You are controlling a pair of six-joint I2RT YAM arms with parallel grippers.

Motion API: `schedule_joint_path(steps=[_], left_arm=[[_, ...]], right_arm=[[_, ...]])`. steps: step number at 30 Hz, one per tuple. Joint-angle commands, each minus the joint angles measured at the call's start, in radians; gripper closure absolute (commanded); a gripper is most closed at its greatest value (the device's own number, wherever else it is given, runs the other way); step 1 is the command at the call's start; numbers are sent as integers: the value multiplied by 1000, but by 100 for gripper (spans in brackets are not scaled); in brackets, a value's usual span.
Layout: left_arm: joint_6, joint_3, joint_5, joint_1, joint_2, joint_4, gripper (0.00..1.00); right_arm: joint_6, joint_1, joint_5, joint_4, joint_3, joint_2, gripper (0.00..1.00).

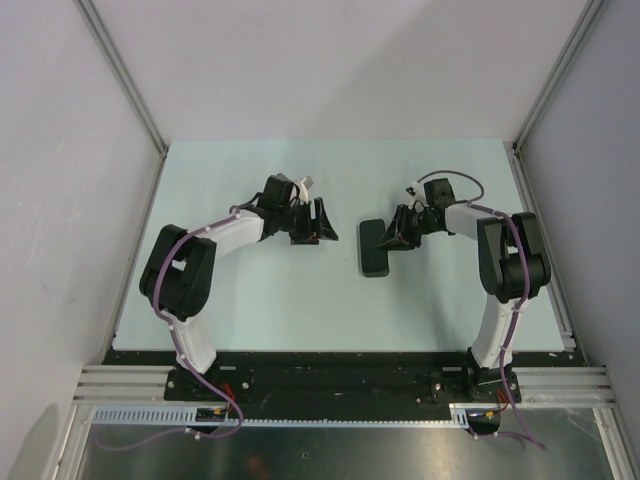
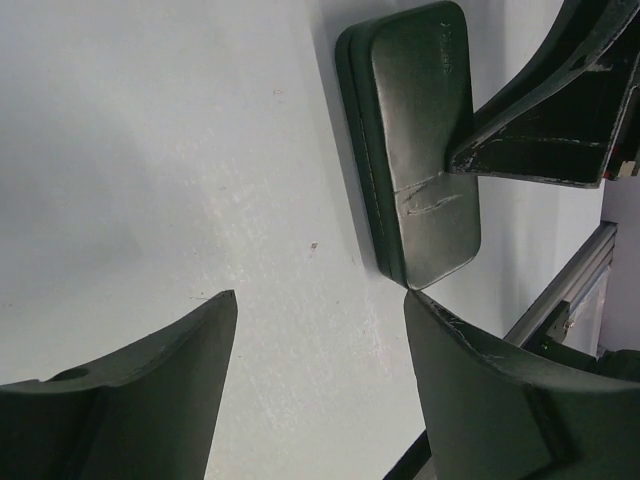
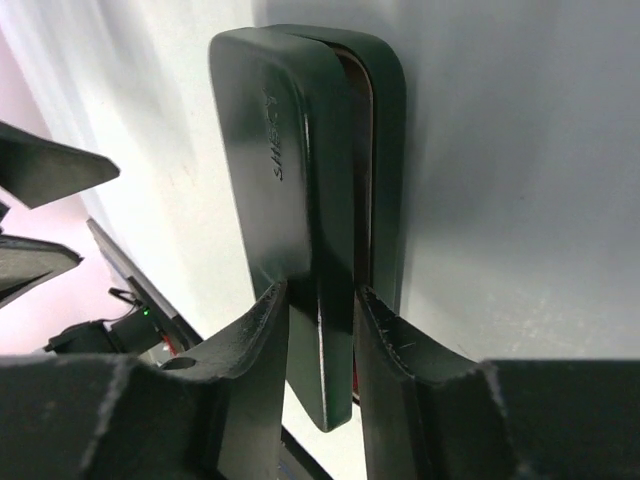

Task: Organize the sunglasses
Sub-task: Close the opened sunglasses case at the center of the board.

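A black oblong case lies on the pale table between the two arms. My right gripper reaches it from the right. In the right wrist view its jaws straddle the case's lid, one finger on the outside and the other in the narrow gap between the lid and the base, both close against the lid. A thin red sliver shows in that gap; the sunglasses are otherwise hidden. My left gripper hovers left of the case, open and holding nothing. The case lies beyond its fingertips.
The pale table is walled by grey panels on the left, right and back. A black rail with both arm bases runs along the near edge. The left wrist view shows the right arm's gripper at the case's edge.
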Motion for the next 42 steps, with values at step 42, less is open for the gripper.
schedule_joint_path(steps=[42], left_arm=[[152,-51,-497,-331,-25,13,0]], right_arm=[[546,316,463,35,-98,-117,43]])
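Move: The sunglasses case, its lid folded over but a thin gap still showing along its right side, lies under my right fingertips: its middle is about 3 cm to their left, level ahead, some 2 cm below, with my fingers at the lid's right long edge. From my left hand, hovering open, the case is about 12 cm to the right, roughly 1 cm ahead and 6 cm lower. The board around the case is clear. I keep my right fingertips at the lid's right edge, spreading them and easing about 2 cm right, then push the case about 8 cm back to the left, drifting some 3 cm towards my base as the wrist turns clockwise. Meanwhile my left hand opens fully and comes right and back, tipping its fingers farther down and sinking a little, to the case's left side. ##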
